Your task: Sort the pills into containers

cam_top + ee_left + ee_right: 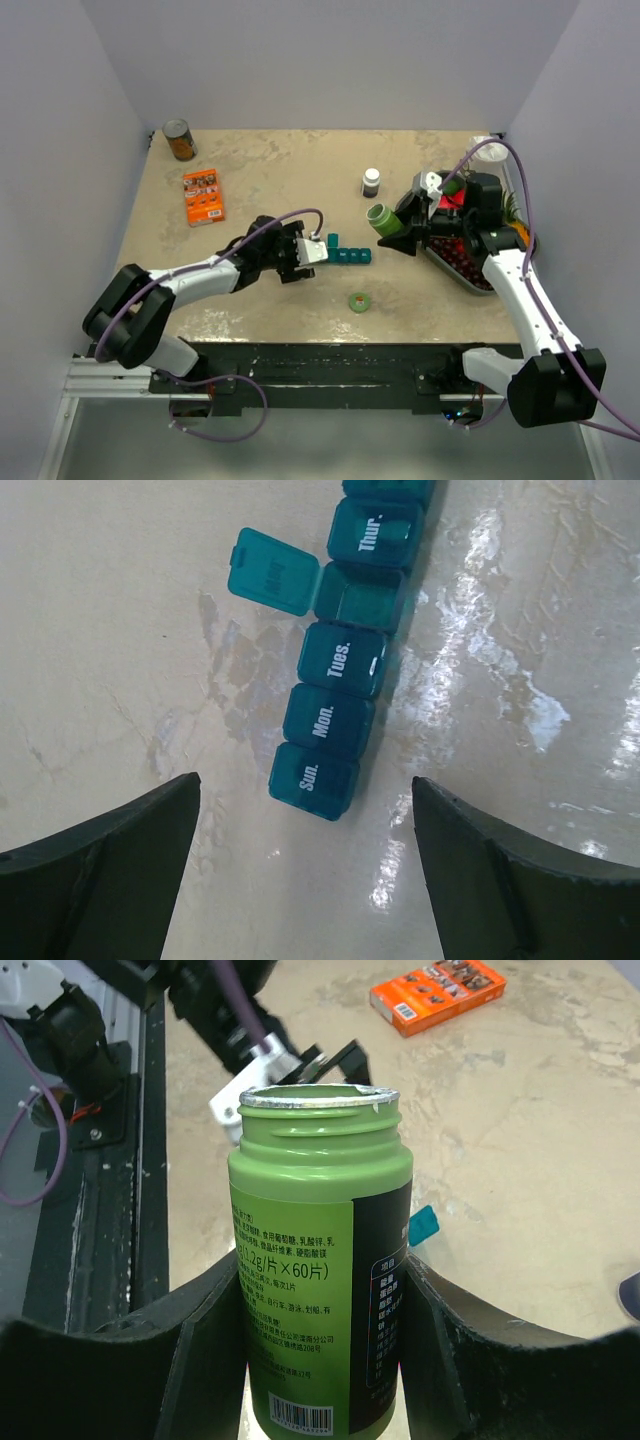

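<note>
The containers, a teal strip of day-marked compartments (pixel 328 720) (pixel 350 256), lie on the table mid-scene. One compartment (pixel 362 596) stands open between Tues. and Thur., with its lid (pixel 272 572) flipped to the side. My left gripper (pixel 305 778) (pixel 306 252) hovers open at the Sun. end, touching nothing. My right gripper (pixel 320 1270) (pixel 393 226) is shut on an uncapped green pill bottle (pixel 320 1160) (pixel 381 217), held tilted just right of the strip. No pills are visible; the bottle's inside is hidden.
A green cap (pixel 359 301) lies near the front edge. A small dark bottle with a white cap (pixel 371 181) stands behind the strip. An orange box (pixel 203 195) (pixel 437 993) and a can (pixel 180 140) sit far left. A grey fruit tray (pixel 474 278) sits under the right arm.
</note>
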Controlling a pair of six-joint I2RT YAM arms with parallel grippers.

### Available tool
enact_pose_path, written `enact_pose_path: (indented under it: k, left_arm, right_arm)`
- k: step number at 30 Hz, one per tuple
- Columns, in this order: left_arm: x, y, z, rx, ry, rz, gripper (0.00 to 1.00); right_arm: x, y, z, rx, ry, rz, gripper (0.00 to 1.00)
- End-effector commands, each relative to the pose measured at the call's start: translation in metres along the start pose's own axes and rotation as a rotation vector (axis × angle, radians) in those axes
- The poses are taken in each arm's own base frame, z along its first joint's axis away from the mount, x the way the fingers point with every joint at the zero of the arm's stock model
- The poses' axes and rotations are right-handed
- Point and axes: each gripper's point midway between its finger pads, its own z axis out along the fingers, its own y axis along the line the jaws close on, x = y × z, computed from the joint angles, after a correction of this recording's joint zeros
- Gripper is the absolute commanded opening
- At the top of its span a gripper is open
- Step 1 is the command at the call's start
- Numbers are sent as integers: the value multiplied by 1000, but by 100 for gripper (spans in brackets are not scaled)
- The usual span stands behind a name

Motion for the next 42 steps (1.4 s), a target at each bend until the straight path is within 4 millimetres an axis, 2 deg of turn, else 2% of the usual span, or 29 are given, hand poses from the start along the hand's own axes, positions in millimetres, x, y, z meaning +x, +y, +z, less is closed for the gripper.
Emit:
enact_pose_path:
  k: [1,6,7,12,16,20,22,27,29,31,33,35,39,42]
  left_arm:
    - [-7,4,14,92,-50,9,89]
    - [3,4,32,139,-15,-26,83]
    - [1,9,37,139,-17,-35,82]
    - [4,15,43,137,14,-61,79]
    - [14,11,44,144,55,-80,74]
    - [17,8,46,134,82,-77,62]
    - [17,5,46,137,92,-80,59]
    - [16,-4,46,140,122,-111,40]
    - [22,-10,40,146,165,-144,32]
    - [26,-13,34,125,206,-194,29]
    - [26,-25,28,123,238,-226,26]
    - [25,-36,21,102,269,-231,25]
    - [31,-52,12,35,337,-352,25]
    - [37,-55,4,-23,379,-405,25]
  right_arm:
    - [-19,6,-5,-14,0,-120,0]
    - [-15,3,-5,-9,11,-102,0]
    - [-13,2,-4,-7,15,-98,0]
    - [-9,-1,-4,1,26,-82,0]
    - [-8,-2,-4,5,28,-80,0]
    - [-7,-2,-4,6,32,-80,0]
    - [-7,-2,-4,6,32,-81,0]
    - [-7,-2,-5,12,33,-81,0]
    - [-6,-3,-5,14,36,-78,0]
    - [-5,-4,-5,19,39,-76,0]
    - [-2,-6,-5,35,49,-79,0]
    - [0,-10,-5,48,57,-74,0]
    - [9,-17,-5,70,81,-52,0]
    - [16,-22,-4,78,101,-42,0]
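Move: The Sun. end of the teal pill organizer, lid shut, lies almost under the left hand: about 2 cm ahead, 1 cm to the right and 5 cm down, the row running off to the right. Its open Wed. lid is roughly 6 cm ahead and 7 cm right of that hand; the loose green cap is some 9 cm back and 13 cm right. From the right hand, holding the green bottle, the Sun. end is about 19 cm left, 5 cm ahead and 24 cm below. The pill organizer's Sun.–Mon. end is straddled and pinched by the left hand, which sinks about 5 cm and eases slightly forward, fingers tipping down and closing to about half open. Keeping that grip, the hand draws back about 5 cm at table height, dragging the end and turning counter-clockwise. The right hand keeps its hold on the bottle and sinks about 2 cm. ##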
